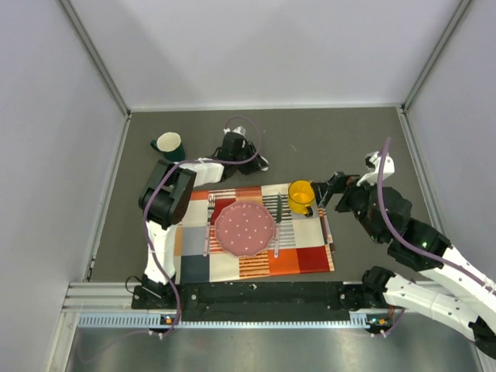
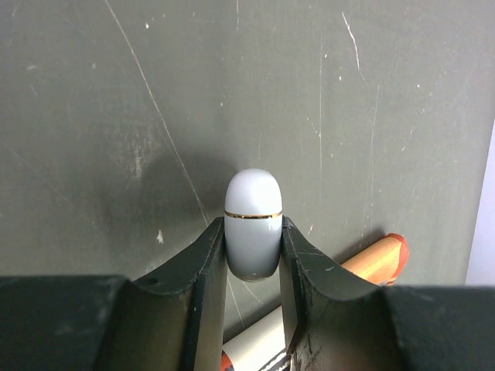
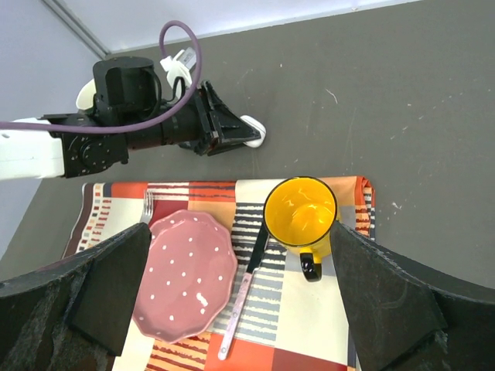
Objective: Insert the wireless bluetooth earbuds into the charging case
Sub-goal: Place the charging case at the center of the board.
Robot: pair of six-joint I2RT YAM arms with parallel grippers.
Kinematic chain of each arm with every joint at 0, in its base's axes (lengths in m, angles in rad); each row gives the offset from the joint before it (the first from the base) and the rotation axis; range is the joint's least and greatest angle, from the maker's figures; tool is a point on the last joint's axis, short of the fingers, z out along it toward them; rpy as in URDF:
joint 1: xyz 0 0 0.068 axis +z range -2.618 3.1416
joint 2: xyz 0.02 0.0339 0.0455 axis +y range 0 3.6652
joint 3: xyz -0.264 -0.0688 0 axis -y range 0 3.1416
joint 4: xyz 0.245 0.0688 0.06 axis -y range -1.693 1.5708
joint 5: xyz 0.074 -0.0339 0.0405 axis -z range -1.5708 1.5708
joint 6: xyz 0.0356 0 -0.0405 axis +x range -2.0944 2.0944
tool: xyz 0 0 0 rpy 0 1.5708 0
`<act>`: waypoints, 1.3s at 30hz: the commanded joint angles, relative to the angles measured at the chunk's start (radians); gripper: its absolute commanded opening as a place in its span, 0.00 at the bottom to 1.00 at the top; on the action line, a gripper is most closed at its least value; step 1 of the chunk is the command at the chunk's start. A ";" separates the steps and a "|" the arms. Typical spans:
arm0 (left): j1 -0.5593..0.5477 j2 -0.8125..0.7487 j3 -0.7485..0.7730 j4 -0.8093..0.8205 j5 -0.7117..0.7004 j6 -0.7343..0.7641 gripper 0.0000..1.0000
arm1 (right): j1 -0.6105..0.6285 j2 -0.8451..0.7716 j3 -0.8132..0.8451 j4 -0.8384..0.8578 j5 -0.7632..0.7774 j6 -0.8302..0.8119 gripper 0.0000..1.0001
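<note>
The charging case (image 2: 252, 193) is a small white rounded box with a thin gold seam, seen edge-on above the dark table. My left gripper (image 2: 253, 236) is shut on its lower half, a finger (image 2: 207, 267) on each side. From above, that gripper (image 1: 260, 161) reaches past the far edge of the placemat, with the case (image 3: 254, 131) at its tip. My right gripper (image 3: 240, 232) hangs open over the placemat's right part with nothing between its fingers (image 3: 116, 278); in the top view it (image 1: 329, 190) is just right of the yellow mug. The earbuds are out of view.
A striped placemat (image 1: 306, 260) carries a pink dotted plate (image 1: 244, 229), a knife (image 3: 244, 286), a fork (image 3: 147, 205) and a yellow mug (image 1: 301, 195). A dark green mug (image 1: 168, 145) stands at the far left. Grey walls close in the table on three sides.
</note>
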 commanded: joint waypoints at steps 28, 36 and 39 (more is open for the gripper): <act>0.018 0.017 0.059 -0.017 0.047 0.022 0.52 | -0.010 0.037 0.078 0.017 -0.031 -0.034 0.99; 0.026 -0.071 0.010 -0.037 -0.034 0.068 0.62 | -0.010 0.037 0.083 0.017 -0.031 -0.033 0.99; 0.026 -0.127 -0.006 -0.057 -0.078 0.114 0.71 | -0.010 0.036 0.080 0.017 -0.029 -0.034 0.99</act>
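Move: The left fingers still pinch the charging case just over the middle of the board; the spot for it lies straight below the left hand, only about 3 cm down. The yellow cup stands some 11 cm back and 12 cm to the right of this hand; the pink plate is roughly 20 cm back and 5 cm left, with the knife about 19 cm back and 4 cm right. From the idle right hand the case is about 24 cm ahead, 14 cm left and 25 cm down. Ease the pinched case down about half a centimetre onto the board with the left gripper, wrist angle unchanged, and hold there. Then open the fingers to roughly twice their gap to let go of the case, and finish by drifting about 1 cm left with a slight lift, fingers still low on either side of the case. ##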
